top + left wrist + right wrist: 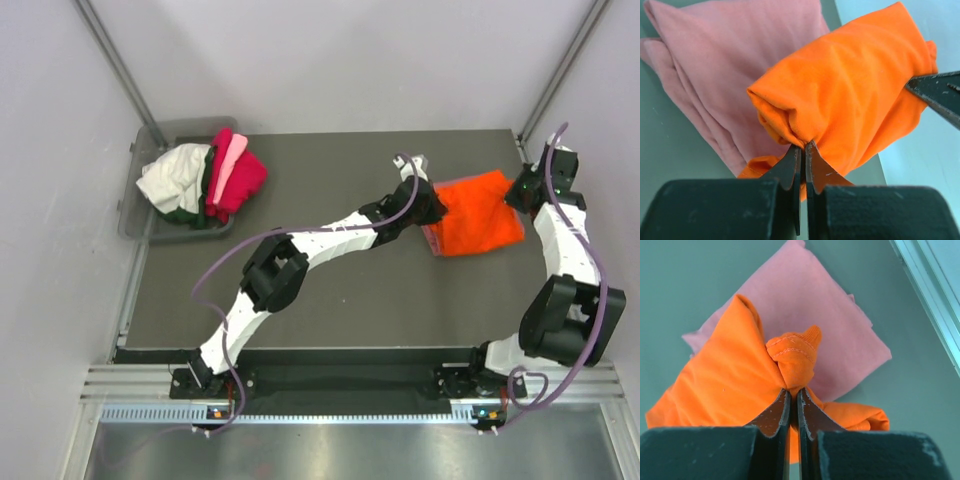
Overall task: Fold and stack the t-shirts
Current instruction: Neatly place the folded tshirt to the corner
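Note:
The bright orange t-shirt (482, 213) is held bunched at the back right of the table, over a folded salmon-pink t-shirt (730, 60) lying flat. My left gripper (432, 203) is shut on the orange cloth's left edge; the left wrist view has its jaws (803, 146) pinching a fold. At the shirt's right edge my right gripper (521, 192) is shut on a bunched hem, with its jaws (793, 391) tight together in the right wrist view. There the orange t-shirt (725, 375) hangs above the salmon-pink t-shirt (830, 315). More t-shirts sit in the bin: white (175, 178), dark green (200, 205), light pink (231, 158), magenta (243, 183).
A grey plastic bin (133, 218) stands at the table's back left corner, holding the heap of shirts. The table's right edge and a metal rail (932, 300) run close beside the pink shirt. The dark tabletop (330, 290) lies between the arms.

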Robot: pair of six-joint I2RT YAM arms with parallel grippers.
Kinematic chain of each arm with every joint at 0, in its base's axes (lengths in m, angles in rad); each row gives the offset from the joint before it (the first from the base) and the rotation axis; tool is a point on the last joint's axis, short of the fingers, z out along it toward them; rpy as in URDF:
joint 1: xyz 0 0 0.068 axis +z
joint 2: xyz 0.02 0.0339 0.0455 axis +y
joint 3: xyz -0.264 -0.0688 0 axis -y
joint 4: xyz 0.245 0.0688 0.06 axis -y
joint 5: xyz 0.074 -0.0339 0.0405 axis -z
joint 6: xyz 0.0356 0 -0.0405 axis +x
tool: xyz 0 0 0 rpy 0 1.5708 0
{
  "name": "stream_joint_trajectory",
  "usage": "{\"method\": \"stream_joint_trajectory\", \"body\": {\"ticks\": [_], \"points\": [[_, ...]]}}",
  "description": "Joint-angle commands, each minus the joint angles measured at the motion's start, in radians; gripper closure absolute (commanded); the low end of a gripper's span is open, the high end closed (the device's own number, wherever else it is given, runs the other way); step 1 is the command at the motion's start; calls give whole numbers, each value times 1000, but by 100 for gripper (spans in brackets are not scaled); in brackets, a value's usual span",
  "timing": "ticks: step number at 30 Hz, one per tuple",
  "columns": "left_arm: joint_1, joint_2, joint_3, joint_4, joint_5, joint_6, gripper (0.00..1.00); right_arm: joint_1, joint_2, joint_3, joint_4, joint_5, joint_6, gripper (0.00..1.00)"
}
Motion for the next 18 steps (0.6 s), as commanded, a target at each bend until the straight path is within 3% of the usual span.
{"method": "stream_joint_trajectory", "body": {"ticks": [1, 7, 13, 14, 15, 16, 17, 18], "points": [[19, 39, 61, 78, 2, -45, 100, -20, 76, 83, 70, 22, 10, 100], [71, 160, 142, 151, 15, -41, 100, -27, 238, 163, 123, -4, 43, 100], [130, 358, 380, 182, 111, -75, 100, -29, 378, 237, 188, -47, 89, 100], [130, 380, 420, 174, 107, -67, 100, -29, 396, 264, 185, -59, 94, 94], [131, 378, 420, 173, 97, -61, 88, -29, 412, 275, 186, -70, 97, 80], [131, 374, 416, 167, 82, -43, 75, -29, 435, 284, 185, -73, 102, 59], [130, 357, 410, 148, 36, -33, 57, -29, 444, 291, 185, -76, 103, 31], [130, 343, 399, 118, 10, -26, 31, -29, 449, 297, 183, -70, 108, 24]]}}
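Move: The pink t-shirt I'm stacking onto lies about 5 cm ahead of my left hand, 11 cm to its right and 11 cm below. From my right hand it is some 4 cm ahead, 4 cm left and 13 cm down. The orange t-shirt, already pinched in both hands, has its middle roughly 2 cm ahead and 10 cm right of my left hand, 7 cm lower. The right rail runs about 15 cm to my right hand's right, level with it. Holding the folded orange t-shirt by its two sides, I sweep both hands forward and down together, about 10 cm out and 8 cm lower, drawing it out over the pink one towards its far edge. Near the end, still easing forward and down, I open both sets of fingers and let the cloth go. ##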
